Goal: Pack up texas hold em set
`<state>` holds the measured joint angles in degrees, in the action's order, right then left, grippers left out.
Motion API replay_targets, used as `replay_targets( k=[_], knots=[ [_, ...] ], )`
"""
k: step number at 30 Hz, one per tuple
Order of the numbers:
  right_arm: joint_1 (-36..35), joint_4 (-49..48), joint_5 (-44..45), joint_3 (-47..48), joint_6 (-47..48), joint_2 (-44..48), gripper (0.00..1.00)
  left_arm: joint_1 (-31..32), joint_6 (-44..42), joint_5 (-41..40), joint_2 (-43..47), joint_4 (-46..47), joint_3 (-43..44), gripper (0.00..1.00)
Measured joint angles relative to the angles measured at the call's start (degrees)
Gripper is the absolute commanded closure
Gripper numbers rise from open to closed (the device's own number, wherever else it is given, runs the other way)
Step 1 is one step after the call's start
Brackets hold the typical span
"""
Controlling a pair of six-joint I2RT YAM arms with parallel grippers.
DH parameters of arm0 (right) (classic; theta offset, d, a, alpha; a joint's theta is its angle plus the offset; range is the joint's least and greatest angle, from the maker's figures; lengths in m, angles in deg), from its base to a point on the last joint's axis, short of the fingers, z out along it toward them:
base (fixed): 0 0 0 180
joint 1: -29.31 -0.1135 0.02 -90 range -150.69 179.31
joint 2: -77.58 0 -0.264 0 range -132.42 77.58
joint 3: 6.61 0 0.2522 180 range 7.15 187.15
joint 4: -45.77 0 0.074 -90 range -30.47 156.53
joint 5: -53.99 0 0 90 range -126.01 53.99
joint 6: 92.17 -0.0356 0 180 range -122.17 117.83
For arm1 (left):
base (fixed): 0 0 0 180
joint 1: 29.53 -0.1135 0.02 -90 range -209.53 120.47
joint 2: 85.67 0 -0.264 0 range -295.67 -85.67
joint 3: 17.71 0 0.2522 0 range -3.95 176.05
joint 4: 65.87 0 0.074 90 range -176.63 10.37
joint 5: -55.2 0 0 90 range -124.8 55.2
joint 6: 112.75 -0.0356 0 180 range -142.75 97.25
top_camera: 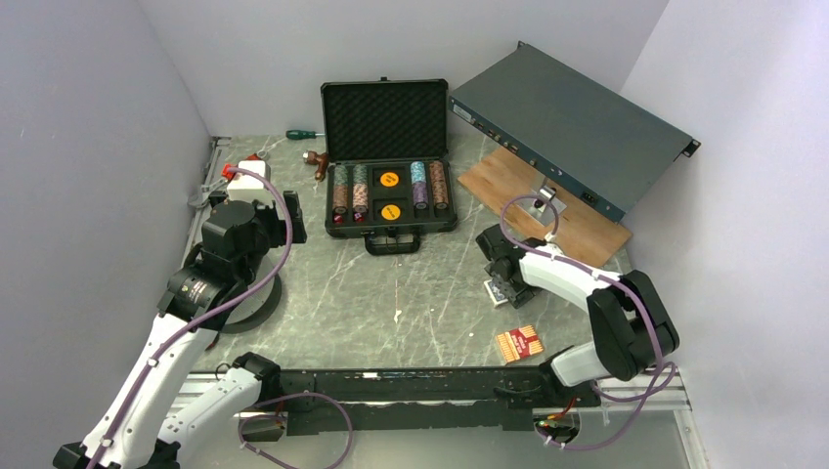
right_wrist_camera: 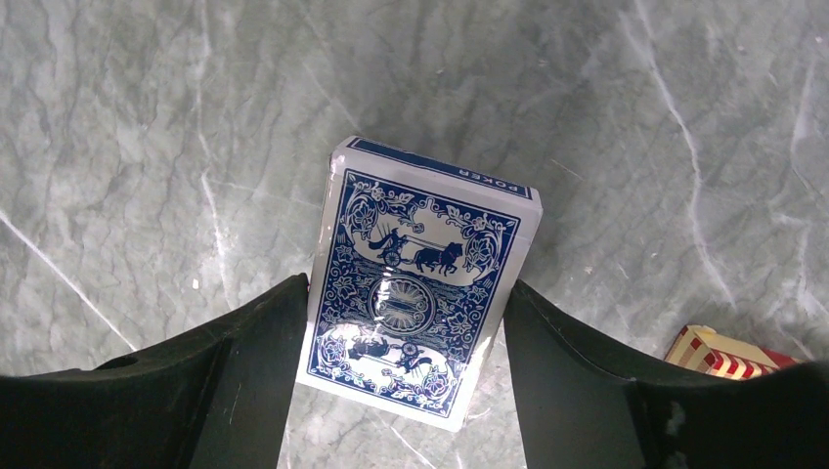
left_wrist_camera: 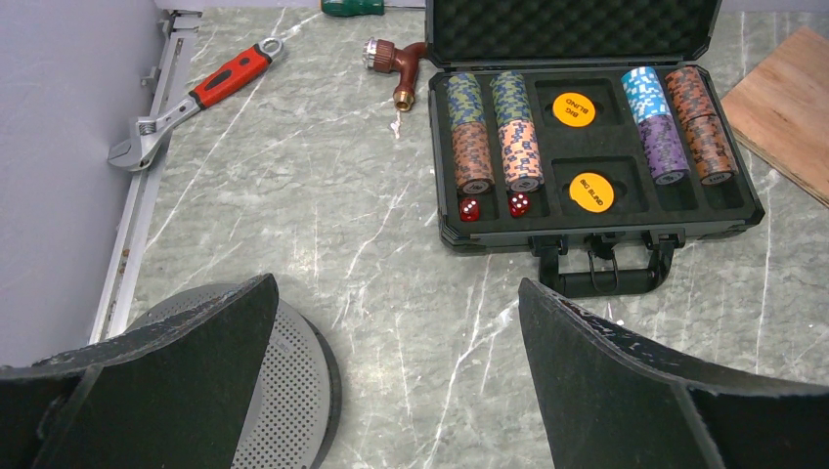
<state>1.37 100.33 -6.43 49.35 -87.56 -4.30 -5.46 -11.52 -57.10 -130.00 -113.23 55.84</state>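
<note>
The black case [top_camera: 393,233] lies open at the back middle, foam lid [top_camera: 384,119] upright. Striped chip stacks [left_wrist_camera: 497,142], two orange discs and two red dice [left_wrist_camera: 470,208] sit in its tray [left_wrist_camera: 596,237]. My right gripper [right_wrist_camera: 406,293] is down on the table at the right, its fingers against both long sides of the blue card deck [right_wrist_camera: 420,283]. The red card deck [top_camera: 518,342] lies nearer the front edge, and shows at the right wrist view's corner [right_wrist_camera: 728,354]. Left of the case, my left gripper [left_wrist_camera: 396,293] hangs wide open over bare table.
A long grey-green rack box [top_camera: 567,127] leans over a wooden board [top_camera: 577,220] at the back right. A red-handled wrench [left_wrist_camera: 200,93], a brass tap [left_wrist_camera: 396,63] and a green screwdriver [top_camera: 303,134] lie back left. A round perforated grey disc [left_wrist_camera: 283,381] sits under my left arm.
</note>
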Motion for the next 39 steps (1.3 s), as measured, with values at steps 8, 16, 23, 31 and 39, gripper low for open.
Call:
replay_targets(
  k=[8,16,23,31,39],
  knots=[
    [-4.8,-4.2,-2.2,3.1,12.8,-2.4,0.56,0.0,0.0,0.0,0.0,0.0,0.0,0.0],
    [-13.6,-8.5,-4.6,8.2,21.3,-6.1,0.54,0.0,0.0,0.0,0.0,0.0,0.0,0.0],
    [-14.3,-5.8,-5.8,11.1,14.1,-9.3,0.38,0.0,0.0,0.0,0.0,0.0,0.0,0.0],
    [-20.0,-3.4,-9.2,16.2,7.7,-13.6,0.0,0.0,0.0,0.0,0.4,0.0,0.0,0.0],
    [-20.0,-0.4,-3.8,22.4,12.2,-12.8,0.0,0.0,-0.9,3.3,-0.2,1.5,-0.3,0.0]
  ],
)
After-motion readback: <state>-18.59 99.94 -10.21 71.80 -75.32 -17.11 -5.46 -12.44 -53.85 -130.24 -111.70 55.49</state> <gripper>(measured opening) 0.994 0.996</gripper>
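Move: The right gripper already has the blue card deck between its fingers. The spot to lay it on is bare marble about 15 cm to its left, level with it and a centimetre or so lower. From this hand the chip case's handle lies some 11 cm ahead and 26 cm left, and the red-striped box about 13 cm back and 4 cm right. From the left gripper the deck is roughly 44 cm right, 3 cm back and 30 cm below. Take the gripped deck with the right gripper about 15 cm to the left, low over the marble towards the chip case's handle, turning the hand some 30 degrees counter-clockwise. Then open the fingers to let the deck go, and rise about 4 cm clear of it, easing forward a little. ##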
